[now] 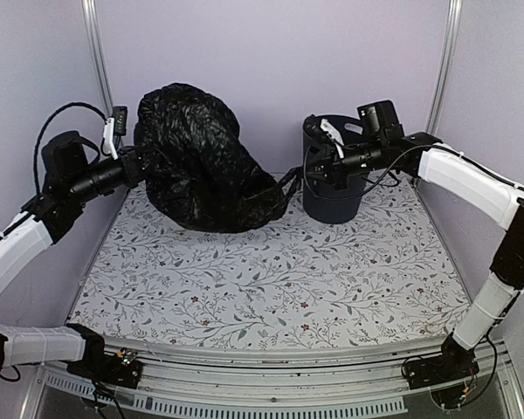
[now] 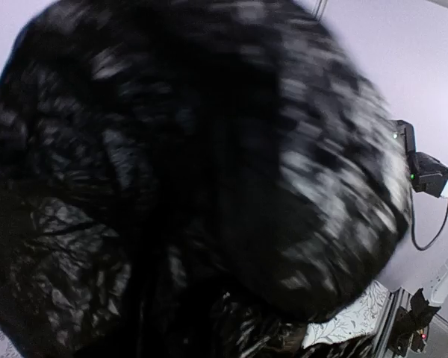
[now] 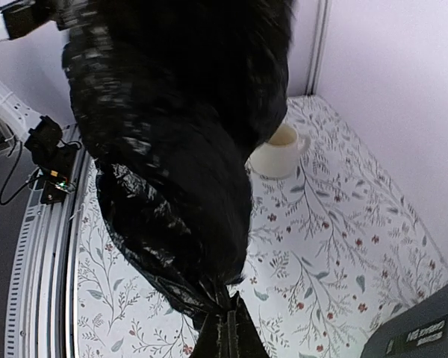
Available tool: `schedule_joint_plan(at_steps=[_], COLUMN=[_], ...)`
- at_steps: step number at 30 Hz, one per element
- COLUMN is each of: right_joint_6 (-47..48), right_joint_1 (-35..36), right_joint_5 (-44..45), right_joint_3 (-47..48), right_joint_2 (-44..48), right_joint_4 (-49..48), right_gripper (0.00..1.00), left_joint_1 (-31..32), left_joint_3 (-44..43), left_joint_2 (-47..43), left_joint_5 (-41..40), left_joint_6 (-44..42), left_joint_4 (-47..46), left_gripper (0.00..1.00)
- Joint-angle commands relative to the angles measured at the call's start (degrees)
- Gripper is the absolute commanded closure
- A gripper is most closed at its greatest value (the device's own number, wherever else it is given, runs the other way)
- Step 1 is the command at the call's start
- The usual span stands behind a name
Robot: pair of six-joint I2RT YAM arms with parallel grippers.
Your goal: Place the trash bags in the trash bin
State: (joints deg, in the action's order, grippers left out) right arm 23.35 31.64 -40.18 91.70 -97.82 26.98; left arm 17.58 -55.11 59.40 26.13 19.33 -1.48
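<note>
The trash bag [image 1: 196, 157] is glossy black, wrinkled and puffed up above the back left of the table. It hangs stretched between both arms. My left gripper [image 1: 142, 166] meets its left edge; in the left wrist view the bag [image 2: 172, 164] fills the frame and hides the fingers. My right gripper [image 1: 307, 172] is shut on a bunched, twisted corner of the bag [image 3: 172, 149], seen at the bottom of the right wrist view [image 3: 228, 335]. The dark grey trash bin [image 1: 336, 196] stands upright at the back right, just behind the right gripper, and its labelled side [image 3: 414, 335] shows.
A small cream cup [image 3: 276, 153] stands on the floral table cover [image 1: 271, 279] behind the bag, near the back wall. Pale walls and metal posts [image 1: 96, 52] close in the back and sides.
</note>
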Motion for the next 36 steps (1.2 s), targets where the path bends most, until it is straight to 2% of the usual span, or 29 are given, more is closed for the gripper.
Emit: schedule_joint_plan(at_steps=[1, 12, 15, 17, 20, 23, 28, 33, 36], right_joint_6=[3.7, -2.4, -4.5, -5.6, -7.4, -7.1, -8.8, -8.8, -9.9], right_joint_1=[0.3, 0.2, -0.5, -1.6, -2.6, -2.7, -2.7, -2.9, -3.0], right_joint_5=[-8.9, -5.0, -6.6, -7.7, -5.5, -6.4, -7.9, -8.8, -12.8], right_joint_3=[1.3, 3.6, 7.7, 12.3, 18.2, 18.4, 15.6, 19.1, 20.2], right_joint_2=[3.3, 1.6, 2.3, 3.6, 2.1, 1.2, 1.4, 1.1, 0.4], right_joint_4=[3.0, 3.0, 3.6, 3.2, 2.9, 2.9, 1.6, 2.3, 2.3], right_gripper=[0.98, 0.98, 0.98, 0.98, 0.98, 0.98, 0.97, 0.97, 0.97], left_joint_1=[0.2, 0.2, 0.2, 0.3, 0.2, 0.2, 0.1, 0.1, 0.1], left_joint_3=[-0.9, -4.7, -11.6, -21.8, -29.5, -27.7, -20.3, -23.8, -24.3], left_joint_2=[1.7, 4.3, 4.9, 5.6, 7.2, 8.3, 6.1, 6.1, 6.6], left_joint_5=[2.0, 4.5, 6.3, 6.7, 1.3, 0.3, 1.1, -3.5, -1.8], left_joint_6=[-1.1, 1.0, 1.9, 0.8, -2.1, -2.1, 1.7, -0.8, 0.5], left_joint_4=[5.8, 14.1, 17.8, 21.1, 25.2, 24.9, 18.6, 20.7, 19.4], left_gripper=[1.00, 1.00, 1.00, 1.00, 1.00, 1.00, 1.00, 1.00, 1.00])
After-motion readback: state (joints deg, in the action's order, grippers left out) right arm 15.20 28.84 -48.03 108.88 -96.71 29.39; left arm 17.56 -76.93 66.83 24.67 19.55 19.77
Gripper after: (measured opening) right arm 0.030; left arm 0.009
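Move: The trash bag hangs billowed between the two hands, already gripped by both: its middle is about 14 cm right, 7 cm ahead and slightly below the left hand, and some 27 cm left, 5 cm ahead and a little above the right. The trash bin stands roughly 26 cm ahead, 11 cm right and 18 cm below the right hand. The mug is about 23 cm ahead of the left hand, level sideways, 35 cm below. The trash bag is shaken in the air, pinched at both ends by shut fingers. The left hand dips some 5 cm, tipping down, then flicks up about 15 cm, levelling, and sinks partway back. The right hand first rises a little while drawing back, settles, then lifts again to end some 13 cm higher, its fingertips tilted up. ##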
